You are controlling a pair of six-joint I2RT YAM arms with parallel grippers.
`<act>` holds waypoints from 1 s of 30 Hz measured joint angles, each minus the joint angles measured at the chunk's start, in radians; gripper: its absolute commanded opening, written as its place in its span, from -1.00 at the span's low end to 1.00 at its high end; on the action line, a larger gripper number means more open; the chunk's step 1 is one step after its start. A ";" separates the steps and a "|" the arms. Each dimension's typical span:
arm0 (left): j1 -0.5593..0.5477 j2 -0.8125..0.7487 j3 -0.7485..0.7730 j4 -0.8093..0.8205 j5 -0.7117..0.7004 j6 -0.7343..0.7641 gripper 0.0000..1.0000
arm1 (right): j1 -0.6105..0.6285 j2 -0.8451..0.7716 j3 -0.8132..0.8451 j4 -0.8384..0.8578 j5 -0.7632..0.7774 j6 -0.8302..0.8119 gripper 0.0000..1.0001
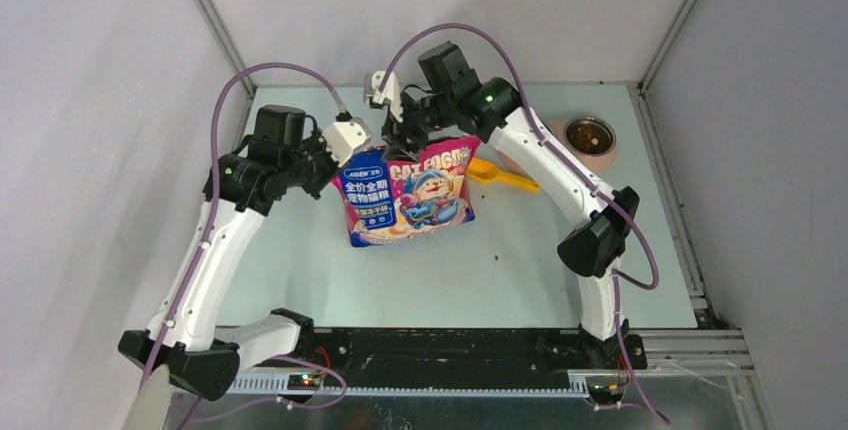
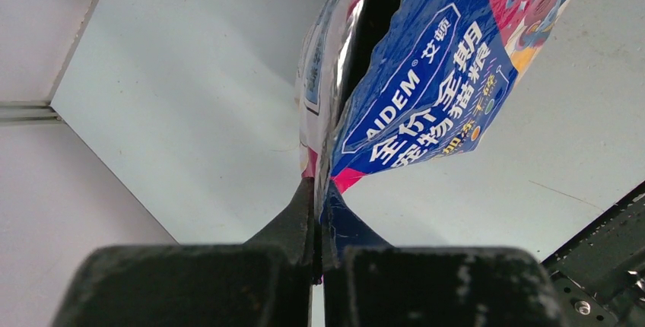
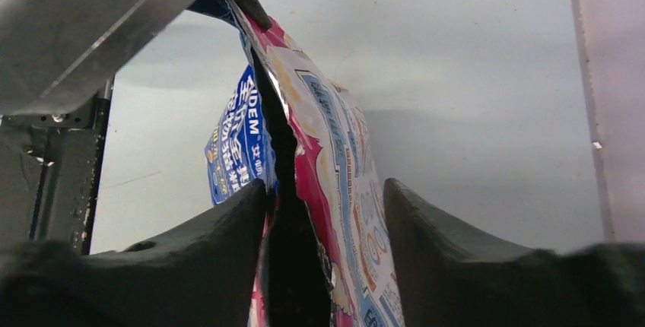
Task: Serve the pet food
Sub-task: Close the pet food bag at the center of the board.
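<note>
The glossy pink-and-blue bag [image 1: 410,190] hangs upright above the table, its torn mouth at the top. My left gripper [image 1: 354,153] is shut on the bag's top left corner; in the left wrist view the jaws [image 2: 318,198] pinch the foil of the bag [image 2: 426,91]. My right gripper [image 1: 408,136] stands open astride the open mouth of the bag [image 3: 335,137]. Its left finger [image 3: 228,220] touches the blue side, and its right finger [image 3: 426,228] stands apart from the pink side. Dark brown pet food [image 1: 590,135] lies in a metal bowl [image 1: 567,136] at the back right.
A yellow scoop [image 1: 505,176] lies on the table just behind and to the right of the bag. The enclosure's frame rails and grey walls close in the table at the back and both sides. The left arm's metal wrist [image 3: 91,23] fills the right wrist view's upper left.
</note>
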 measured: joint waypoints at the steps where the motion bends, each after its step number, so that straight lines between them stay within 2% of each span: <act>1: 0.000 0.000 0.000 0.000 0.000 0.001 -1.00 | 0.000 0.000 0.000 0.000 -0.002 0.001 -0.04; 3: 0.002 0.000 0.000 0.000 0.000 0.004 -1.00 | 0.000 0.002 0.000 -0.001 -0.006 0.003 -0.04; 6: 0.006 0.000 0.000 -0.002 0.000 0.008 -1.00 | 0.001 0.009 0.000 -0.001 -0.007 0.010 0.32; 7: 0.008 0.000 0.000 -0.002 0.000 0.008 -1.00 | 0.001 0.012 0.000 -0.001 -0.007 0.008 0.37; 9: 0.010 0.000 0.000 -0.002 0.001 0.008 -1.00 | 0.001 0.017 -0.001 -0.001 -0.004 0.007 0.36; 10: 0.010 0.000 0.000 -0.002 0.001 0.008 -1.00 | 0.001 0.017 -0.005 -0.001 -0.002 0.004 0.33; 17: 0.013 0.000 0.000 -0.005 0.001 0.008 -1.00 | 0.004 0.020 -0.015 -0.006 0.017 0.012 -0.31; 23: 0.015 0.000 0.000 -0.002 0.001 0.008 -1.00 | 0.008 0.023 -0.015 -0.010 0.036 0.027 -0.47; 30: 0.015 0.000 0.004 -0.002 0.000 0.009 -1.00 | 0.014 0.020 -0.029 0.003 0.074 0.043 -0.85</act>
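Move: The pet food bag's open top edge runs between the right hand's spread fingers, about 3 cm below them. From the left hand, which already holds the bag's left top corner, that stretch of edge lies some 13 cm to the right and 4 cm farther out, about level. The yellow scoop lies some 21 cm right of the right hand, 7 cm ahead and 25 cm down; the bowl stand is about 34 cm right and 14 cm ahead, equally low. The bag's top edge, near mid-mouth, is taken between the right fingers: the right hand sinks about 2.5 cm over it, tilting some 5 degrees, while its fingers half close, open a little again, then close nearly shut and pinch both walls together. The left hand stays put, keeping its shut grip on the left corner. ##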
